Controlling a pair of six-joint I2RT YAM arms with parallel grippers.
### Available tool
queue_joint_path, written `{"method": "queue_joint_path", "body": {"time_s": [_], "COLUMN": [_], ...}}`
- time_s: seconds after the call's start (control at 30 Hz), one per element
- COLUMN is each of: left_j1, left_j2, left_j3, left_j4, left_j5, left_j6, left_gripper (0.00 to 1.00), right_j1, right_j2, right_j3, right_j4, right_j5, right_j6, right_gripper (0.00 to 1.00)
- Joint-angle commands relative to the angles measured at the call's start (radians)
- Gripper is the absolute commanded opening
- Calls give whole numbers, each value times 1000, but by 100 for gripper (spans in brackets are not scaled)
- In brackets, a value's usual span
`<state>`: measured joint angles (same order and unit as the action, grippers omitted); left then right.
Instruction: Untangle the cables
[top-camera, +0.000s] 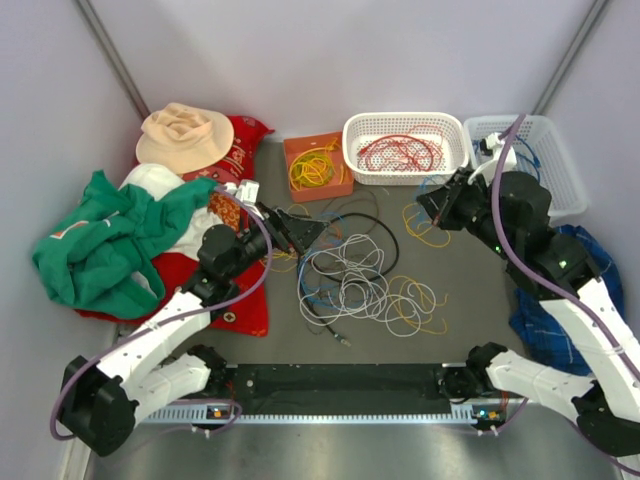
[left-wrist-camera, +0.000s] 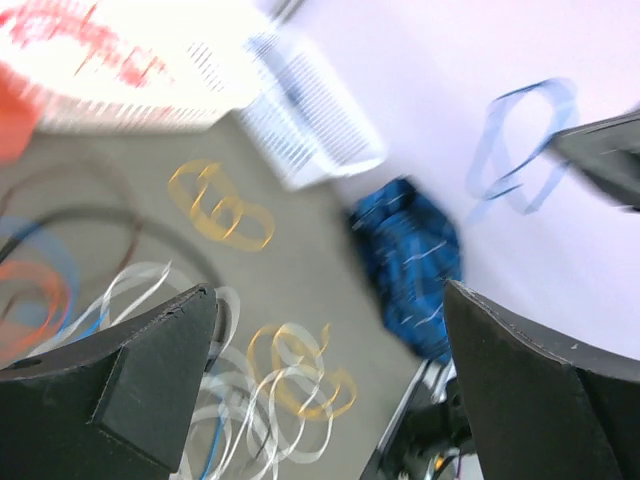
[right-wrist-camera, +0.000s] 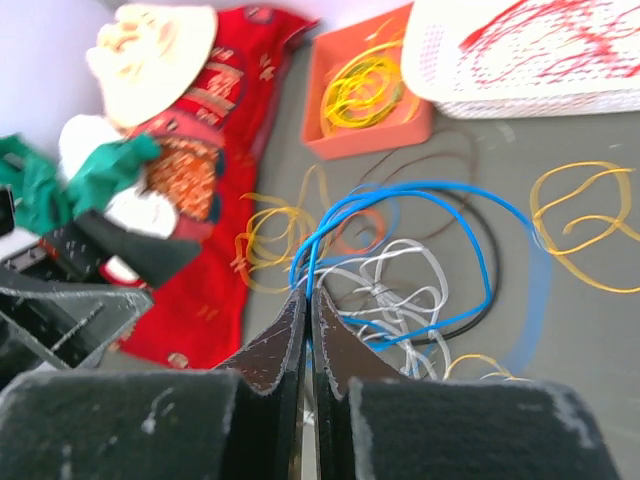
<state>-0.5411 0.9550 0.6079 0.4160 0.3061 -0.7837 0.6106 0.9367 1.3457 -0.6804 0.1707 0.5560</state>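
The cables lie as a loose tangle mid-table: white-grey loops, yellow loops, a black loop. My right gripper hangs above the tangle's far right. In the right wrist view it is shut on a blue cable, which loops out from the fingertips over the pile. The left wrist view, blurred, shows that blue loop dangling in the air. My left gripper is at the tangle's left edge, open, with nothing between its fingers.
A white basket holds red cables, an orange tray holds yellow ones, and a second white basket stands at the far right. A red cloth, green garment and hat lie left; a blue cloth lies right.
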Motion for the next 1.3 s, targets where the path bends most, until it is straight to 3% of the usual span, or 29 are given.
{"method": "queue_joint_path", "body": {"time_s": [0.0, 0.17, 0.27, 0.3, 0.37, 0.43, 0.5, 0.67, 0.9, 1.27], "left_j1": [-48, -60, -65, -66, -68, -66, -68, -66, -68, -66], "left_j2": [5, 60, 62, 59, 42, 15, -7, -77, -137, -94], "left_j3": [-16, 13, 0, -13, -25, -40, -51, -33, -28, -37], "left_j4": [328, 254, 204, 187, 131, 98, 35, -118, -223, -295], "left_j5": [12, -6, -13, -18, -36, -50, -79, -128, -180, -252], "left_j6": [35, 24, 1, -6, -14, -19, -14, 44, 90, 129], "left_gripper": [99, 99, 99, 99, 99, 99, 99, 99, 99, 99], "right_j1": [2, 2, -8, -35, -187, -353, -391, -486, -701, -746], "right_j2": [-12, -22, 23, 40, 67, 56, 86, 266, 477, 905], "right_j3": [70, 87, 131, 148, 164, 129, 130, 291, 329, 693], "right_j4": [-15, -24, -91, -109, -91, 47, 94, 128, 196, 148], "right_j5": [-157, -87, 108, 195, 225, 130, 124, 315, 325, 457], "right_j6": [48, 26, -21, -25, 5, 71, 103, 123, 274, 150], "right_gripper": [0, 0, 0, 0, 0, 0, 0, 0, 0, 0]}}
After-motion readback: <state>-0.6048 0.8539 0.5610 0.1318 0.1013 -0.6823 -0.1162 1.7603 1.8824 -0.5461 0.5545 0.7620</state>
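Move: The blue cable is already pinched in the right fingers, high over the table. The right-hand basket it is bound for lies about 31 cm ahead of that hand, 29 cm to its right and 33 cm below. The white basket with the red cable is some 36 cm ahead and about level sideways, and the loose yellow cable about 16 cm ahead and 4 cm right. From the left hand, the right-hand basket is roughly 27 cm ahead, 47 cm right and 25 cm lower. The blue cable, kept pinched in the shut right fingers, is carried some 29 cm right and 25 cm forward towards the right-hand basket, after a brief drift back; the hand rises about 5 cm, then sinks 9, turning clockwise some 65 degrees. The empty left hand, still wide open, lifts slightly, then sinks towards the tangle, ending about 6 cm lower. ##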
